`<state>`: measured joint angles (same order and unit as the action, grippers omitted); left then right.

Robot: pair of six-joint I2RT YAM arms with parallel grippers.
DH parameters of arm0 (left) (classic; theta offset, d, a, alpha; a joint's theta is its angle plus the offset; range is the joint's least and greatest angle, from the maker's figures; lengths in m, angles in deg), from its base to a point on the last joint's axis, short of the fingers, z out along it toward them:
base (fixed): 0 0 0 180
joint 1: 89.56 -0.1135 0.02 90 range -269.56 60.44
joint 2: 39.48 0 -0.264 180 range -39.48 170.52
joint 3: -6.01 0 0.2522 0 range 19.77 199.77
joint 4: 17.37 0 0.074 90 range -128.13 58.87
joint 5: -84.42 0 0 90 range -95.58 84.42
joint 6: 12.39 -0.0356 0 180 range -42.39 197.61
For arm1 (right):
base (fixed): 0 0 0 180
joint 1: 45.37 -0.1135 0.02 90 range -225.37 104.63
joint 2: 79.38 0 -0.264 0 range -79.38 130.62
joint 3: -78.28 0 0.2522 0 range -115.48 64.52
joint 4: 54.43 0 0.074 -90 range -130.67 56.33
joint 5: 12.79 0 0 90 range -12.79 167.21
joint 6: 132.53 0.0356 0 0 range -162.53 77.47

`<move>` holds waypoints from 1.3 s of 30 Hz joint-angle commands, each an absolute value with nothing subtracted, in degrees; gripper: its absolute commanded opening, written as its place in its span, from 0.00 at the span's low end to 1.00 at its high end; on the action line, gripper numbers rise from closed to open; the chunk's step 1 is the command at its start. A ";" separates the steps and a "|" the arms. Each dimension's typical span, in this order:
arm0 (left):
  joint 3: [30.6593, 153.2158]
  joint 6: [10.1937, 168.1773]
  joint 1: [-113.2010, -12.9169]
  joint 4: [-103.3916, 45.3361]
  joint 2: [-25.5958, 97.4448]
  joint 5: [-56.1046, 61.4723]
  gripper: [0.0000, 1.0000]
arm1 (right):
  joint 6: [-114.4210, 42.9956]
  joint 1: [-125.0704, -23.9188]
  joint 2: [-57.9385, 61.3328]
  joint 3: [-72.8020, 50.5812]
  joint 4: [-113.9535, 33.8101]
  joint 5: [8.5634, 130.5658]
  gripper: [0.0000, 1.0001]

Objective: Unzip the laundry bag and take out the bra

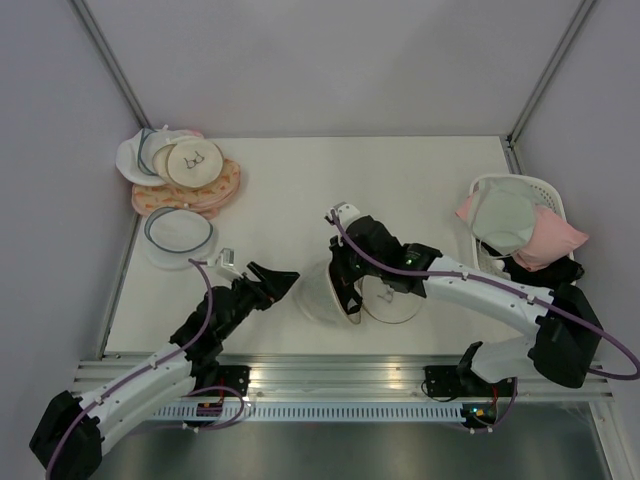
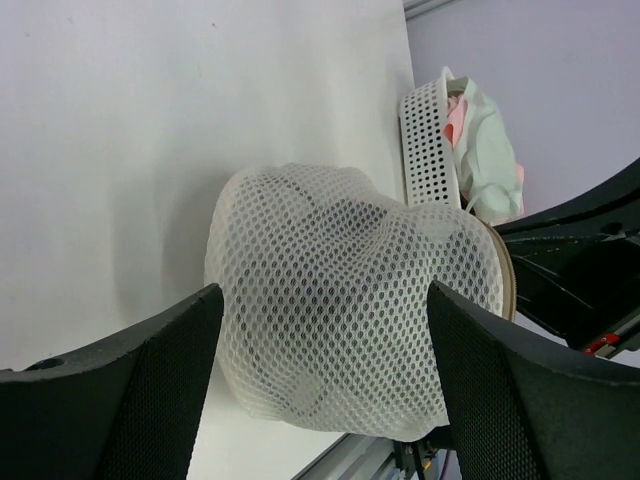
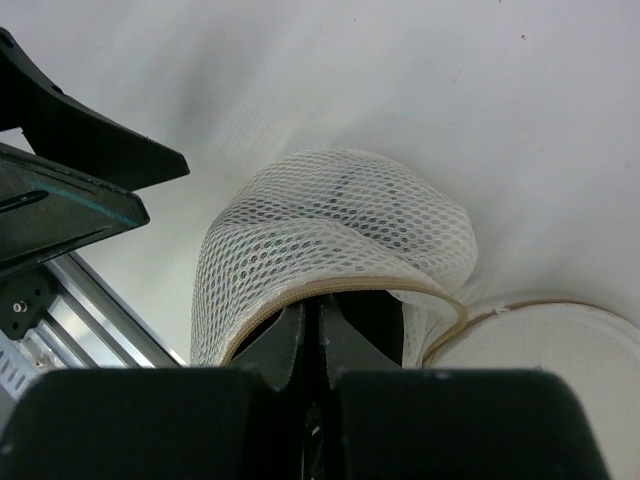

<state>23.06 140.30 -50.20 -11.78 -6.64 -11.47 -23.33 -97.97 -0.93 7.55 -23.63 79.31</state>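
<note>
The laundry bag (image 1: 318, 292) stands tipped up near the table's front, a cream mesh dome (image 2: 350, 310) with a tan zipper rim (image 3: 340, 290). It is unzipped, and its flat face (image 1: 392, 300) lies open to the right. My right gripper (image 3: 322, 310) reaches into the dark opening under the rim, fingers shut, tips hidden inside. Whether they pinch anything I cannot tell. The bra shows as black cloth in the opening. My left gripper (image 2: 322, 292) is open, its fingers still short of the dome.
A pile of pink and cream pouches (image 1: 185, 175) lies at the back left, a flat white disc with a grey-blue rim (image 1: 180, 232) in front of it. A white basket (image 1: 490, 190) with pale green and pink garments stands at the right. A metal rail (image 1: 330, 375) lines the near edge.
</note>
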 commanded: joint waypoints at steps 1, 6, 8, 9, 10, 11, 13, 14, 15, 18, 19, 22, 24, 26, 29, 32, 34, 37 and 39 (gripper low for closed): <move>28.82 133.86 -50.10 -9.42 -4.33 -9.63 0.85 | -24.16 -98.10 -4.24 8.18 -22.12 78.52 0.00; 40.23 128.41 -49.57 -14.78 4.26 -4.19 0.80 | -23.63 -98.01 -3.53 8.98 -23.61 77.47 0.00; 43.31 126.92 -48.69 -16.09 5.86 -3.56 0.78 | -22.93 -98.01 -2.57 9.33 -24.93 77.47 0.00; 44.11 126.30 -47.38 -17.32 6.65 -3.56 0.77 | -22.84 -98.01 -2.22 9.24 -25.28 77.47 0.00; 45.85 125.60 -46.76 -18.46 7.97 -3.82 0.77 | -22.67 -98.10 -1.52 9.24 -25.81 77.38 0.01; 46.92 124.20 -46.06 -19.95 9.02 -4.78 0.77 | -22.32 -98.02 -1.16 9.15 -25.99 77.38 0.00; 49.81 122.96 -44.30 -24.61 12.44 -5.31 0.76 | -22.22 -98.02 0.06 8.63 -26.17 77.47 0.00; 50.70 121.83 -43.86 -25.67 13.68 -5.31 0.75 | -22.14 -98.01 0.33 8.36 -26.17 77.47 0.00; 51.58 121.38 -43.33 -26.99 14.82 -5.31 0.73 | -21.96 -98.01 0.68 8.19 -26.17 77.47 0.01; 54.30 119.80 -42.19 -30.34 19.57 -5.31 0.69 | -21.96 -98.01 1.12 7.48 -26.25 77.82 0.00; 55.09 119.36 -42.01 -30.78 20.28 -5.31 0.67 | -21.87 -98.01 1.30 7.22 -26.08 77.91 0.00; 56.67 117.96 -41.40 -34.11 21.95 -7.86 0.61 | -22.13 -98.01 1.39 6.78 -25.99 78.52 0.00; 57.64 117.16 -41.22 -35.61 22.92 -9.00 0.56 | -22.14 -98.10 1.65 6.78 -25.90 78.79 0.01; 58.61 115.93 -40.96 -36.14 23.97 -8.66 0.42 | -22.14 -98.10 2.09 6.60 -25.90 78.96 0.00; 58.71 116.01 -40.87 -36.40 24.59 -9.00 0.11 | -22.22 -98.10 2.44 6.25 -25.29 79.40 0.00; 58.09 116.45 -40.87 -36.49 24.50 -10.14 0.02 | -22.40 -98.02 0.69 6.25 -24.76 79.67 0.00; 57.56 116.54 -40.87 -36.67 24.33 -11.28 0.02 | -22.58 -98.02 -2.29 6.16 -23.79 80.28 0.00; 56.86 116.98 -40.87 -36.58 24.68 -12.17 0.02 | -22.93 -98.02 -8.61 6.87 -24.05 81.42 0.00; 56.33 117.50 -40.87 -36.32 25.12 -12.26 0.02 | -23.01 -98.02 -13.61 6.78 -24.49 83.35 0.00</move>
<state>56.56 118.40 -41.13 -35.84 24.44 -10.22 -22.69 -97.99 -5.21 8.60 -22.27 80.30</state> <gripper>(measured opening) 0.028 0.021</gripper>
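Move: My left hand, open and empty, is level with the upper part of the laundry bag. The bag's unzipped rim is about 12 cm to its right, 2 cm ahead and 2 cm lower; the round lid lies another 13 cm right of the rim, 3 cm farther out, on the table. My right hand already holds the black bra, with that rim about 6 cm below it, 2 cm back and 2 cm right. I swing my left hand right towards the bag's mouth in an arch, up about 8 cm and down again, ending some 7 cm to the right. On the way I roll its left side up about 30 degrees and turn it a little clockwise, then shut the fingers on the near rim. My right hand keeps its grip on the bra, sinks a couple of centimetres, then starts lifting about 4 cm. ##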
